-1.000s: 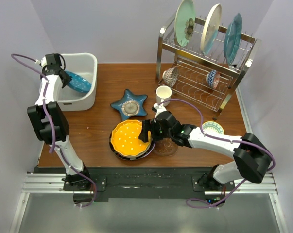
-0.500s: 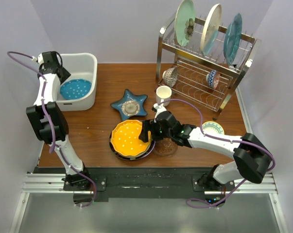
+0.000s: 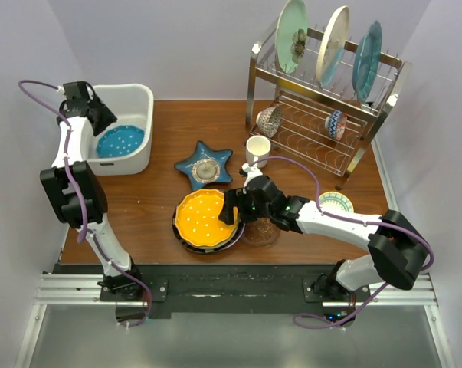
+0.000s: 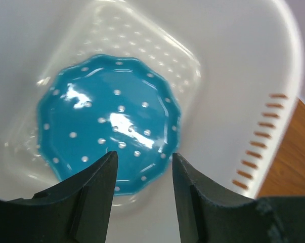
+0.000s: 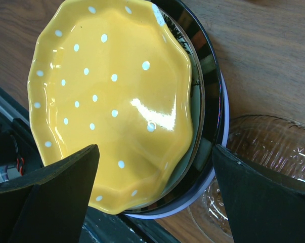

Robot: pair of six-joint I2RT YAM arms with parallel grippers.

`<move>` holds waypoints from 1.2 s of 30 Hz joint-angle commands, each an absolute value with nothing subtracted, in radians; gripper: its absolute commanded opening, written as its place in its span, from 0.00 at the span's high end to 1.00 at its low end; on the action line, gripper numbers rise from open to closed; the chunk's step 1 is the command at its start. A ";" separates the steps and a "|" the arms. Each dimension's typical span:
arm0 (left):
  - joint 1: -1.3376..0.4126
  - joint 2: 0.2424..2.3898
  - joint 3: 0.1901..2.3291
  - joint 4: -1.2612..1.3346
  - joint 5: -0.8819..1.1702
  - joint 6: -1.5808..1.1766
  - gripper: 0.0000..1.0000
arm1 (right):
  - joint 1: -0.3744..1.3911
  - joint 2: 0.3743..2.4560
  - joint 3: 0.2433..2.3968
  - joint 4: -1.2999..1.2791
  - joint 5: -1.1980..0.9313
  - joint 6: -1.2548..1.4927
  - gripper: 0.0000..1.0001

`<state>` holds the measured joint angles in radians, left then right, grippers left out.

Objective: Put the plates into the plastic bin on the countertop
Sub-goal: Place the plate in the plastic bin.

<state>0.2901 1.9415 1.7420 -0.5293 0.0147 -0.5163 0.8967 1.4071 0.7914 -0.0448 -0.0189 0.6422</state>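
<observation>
A blue plate with white dots [image 3: 120, 141] [image 4: 106, 124] lies flat on the floor of the white plastic bin [image 3: 142, 97] [image 4: 233, 76]. My left gripper [image 3: 104, 120] [image 4: 144, 159] hangs open well above the plate's back-left rim, holding nothing. An orange scalloped plate [image 3: 200, 218] [image 5: 112, 101] tops a stack with a black-rimmed plate [image 5: 210, 76] and a lavender plate [image 5: 183, 210] near the countertop's [image 3: 146, 199] front edge. My right gripper [image 3: 229, 208] [image 5: 155, 149] is wide open, its fingers either side of the stack's right rim. A blue star-shaped dish [image 3: 204, 167] lies mid-counter.
A steel wire rack [image 3: 322, 115] at the back right holds a pale green plate [image 3: 292, 24], a cream plate [image 3: 332, 44] and a teal plate [image 3: 366, 50] upright. A cup [image 3: 257, 148], a glass bowl [image 3: 261, 232] [image 5: 263, 152] and a small patterned bowl [image 3: 335, 202] stand near the right arm.
The blue dotted plate went from tilted in my left gripper to lying flat in the bin. The left gripper opened and let it go. The right arm stayed still.
</observation>
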 commanded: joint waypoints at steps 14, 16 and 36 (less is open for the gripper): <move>0.293 1.507 1.476 -0.324 0.521 -0.466 0.38 | 0.902 1.309 0.796 -0.072 -0.002 0.650 0.03; 0.287 1.477 1.441 -0.322 0.535 -0.465 0.37 | 0.903 1.301 0.792 -0.071 -0.002 0.652 0.03; 0.100 1.103 0.925 -0.291 0.546 -0.492 0.20 | 0.902 1.270 0.764 -0.044 0.003 0.686 0.08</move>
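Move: The yellow dotted plate on top of the stack, next to go, lies roughly 39 cm to the left hand's right, 31 cm back and 13 cm below it. The blue star dish stands about 21 cm beyond that plate. The blue plate is already on the bin floor, almost straight under the hand, some 14 cm down. From the right hand the yellow plate lies about 10 cm left, 2 cm back and 5 cm below. From over the released blue plate, the left hand climbs about 13 cm out of the bin while swinging right and back, then sinks some 6 cm as it carries on over the bin's near right side towards the yellow plate. It turns some 35 degrees clockwise, its fingers tilting up towards level and opening wider. The right hand, still wide open beside the stack, lifts nearly 3 cm. ##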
